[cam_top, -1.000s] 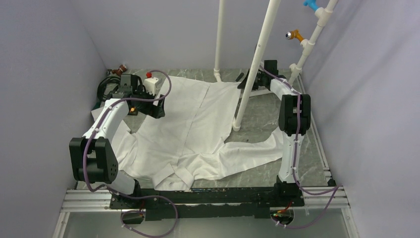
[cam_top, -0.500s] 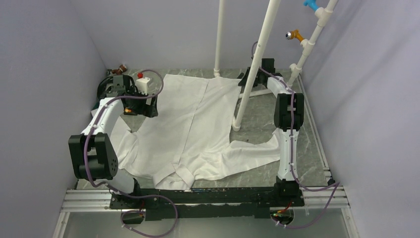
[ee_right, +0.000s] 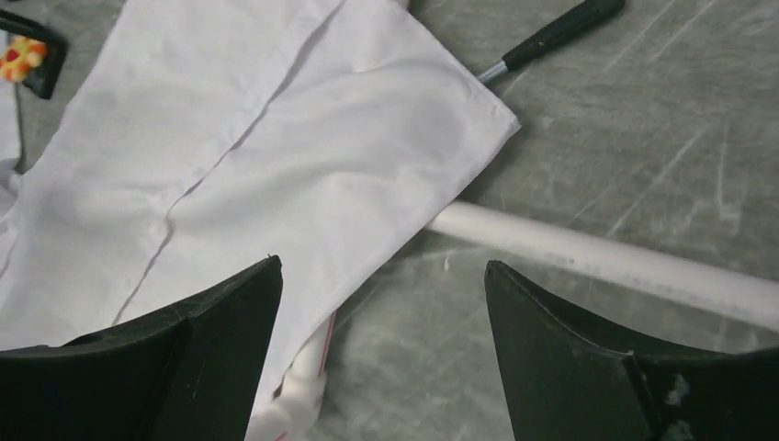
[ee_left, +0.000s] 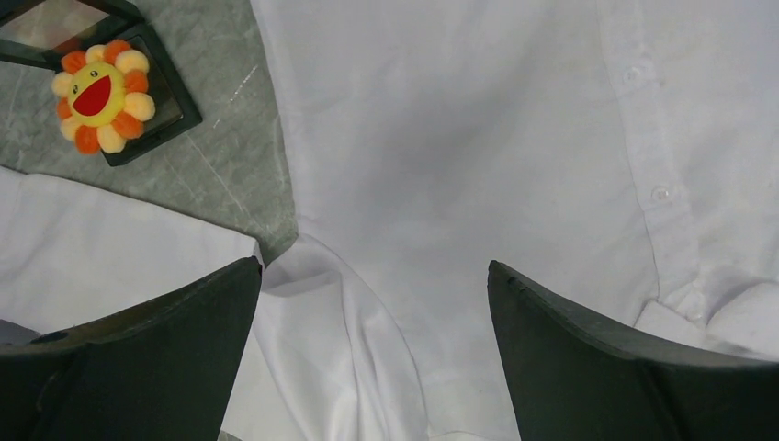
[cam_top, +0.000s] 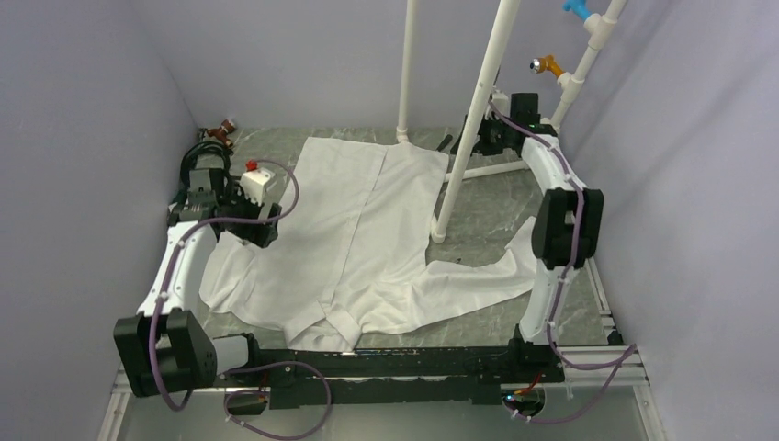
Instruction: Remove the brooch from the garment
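The brooch [ee_left: 99, 96], an orange and yellow flower with a red mouth, lies on a small black square tray [ee_left: 170, 103] on the table, just off the garment's edge. It also shows far off as the same brooch [ee_right: 22, 52] in the right wrist view. The garment [cam_top: 367, 230], a white button-front shirt, lies spread flat. My left gripper [ee_left: 375, 271] hovers open over the shirt [ee_left: 459, 156] near a sleeve seam, with nothing between its fingers. My right gripper [ee_right: 383, 266] is open and empty above the table by the shirt's far hem corner [ee_right: 441, 119].
A white pipe rack [cam_top: 468, 119] stands at the back, and its base pipe [ee_right: 606, 262] runs across under my right gripper. A black-handled tool [ee_right: 551, 32] lies behind the hem. Orange and blue pegs [cam_top: 548, 64] stick out from the rack at the upper right.
My right gripper has opened and drawn back toward the far right by the rack. My left arm has pulled left and nearer, its gripper still open.
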Action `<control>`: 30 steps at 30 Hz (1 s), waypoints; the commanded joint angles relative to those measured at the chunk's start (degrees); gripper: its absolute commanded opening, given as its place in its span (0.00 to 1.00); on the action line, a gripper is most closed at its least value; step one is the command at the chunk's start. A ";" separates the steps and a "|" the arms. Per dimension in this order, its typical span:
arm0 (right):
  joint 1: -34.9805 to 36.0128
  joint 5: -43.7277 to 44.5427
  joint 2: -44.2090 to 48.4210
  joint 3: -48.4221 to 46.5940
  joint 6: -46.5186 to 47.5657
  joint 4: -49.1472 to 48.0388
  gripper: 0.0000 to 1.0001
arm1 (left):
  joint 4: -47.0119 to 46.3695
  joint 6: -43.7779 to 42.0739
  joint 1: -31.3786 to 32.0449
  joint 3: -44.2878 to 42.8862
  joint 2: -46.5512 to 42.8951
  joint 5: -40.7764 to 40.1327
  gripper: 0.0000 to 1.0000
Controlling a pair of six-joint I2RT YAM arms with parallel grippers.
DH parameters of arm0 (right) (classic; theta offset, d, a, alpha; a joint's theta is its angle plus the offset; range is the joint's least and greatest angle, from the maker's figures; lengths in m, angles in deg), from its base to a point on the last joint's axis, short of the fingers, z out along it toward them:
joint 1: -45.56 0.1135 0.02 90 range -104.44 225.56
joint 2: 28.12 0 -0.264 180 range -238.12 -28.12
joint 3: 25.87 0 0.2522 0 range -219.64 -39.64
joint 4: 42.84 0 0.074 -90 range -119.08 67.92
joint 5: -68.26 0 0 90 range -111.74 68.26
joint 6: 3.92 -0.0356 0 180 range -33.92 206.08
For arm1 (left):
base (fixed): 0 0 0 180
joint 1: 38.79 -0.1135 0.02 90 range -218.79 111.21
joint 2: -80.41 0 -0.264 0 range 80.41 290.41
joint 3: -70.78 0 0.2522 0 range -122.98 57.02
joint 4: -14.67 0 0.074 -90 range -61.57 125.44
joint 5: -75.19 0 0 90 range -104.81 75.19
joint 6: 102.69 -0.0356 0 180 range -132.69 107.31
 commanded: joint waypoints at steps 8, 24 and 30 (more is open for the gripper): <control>-15.33 8.57 23.02 20.40 17.23 21.77 0.82 | 1.78 -7.17 1.42 3.47 -6.82 6.19 0.99; -24.40 25.21 12.35 22.61 20.14 20.66 0.85 | -0.21 -4.63 4.52 6.56 -11.06 4.62 0.99; -24.74 24.41 8.77 19.00 22.02 22.77 0.13 | -0.52 -3.31 4.54 6.61 -11.15 4.69 0.99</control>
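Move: The free end of the garment's right sleeve lies about 19 cm back, 22 cm to the right and 13 cm below the right hand. The upright pipe's foot is level with that end and some 27 cm left of it. The garment's upper right corner lies 7 cm ahead, 3 cm left and 13 cm below the right hand. From the left hand, the sleeve end is roughly 67 cm right, about level ahead, and 11 cm lower. The right hand sweeps about 30 cm right and back, then down, pinching the sleeve end; left eases back-right. ##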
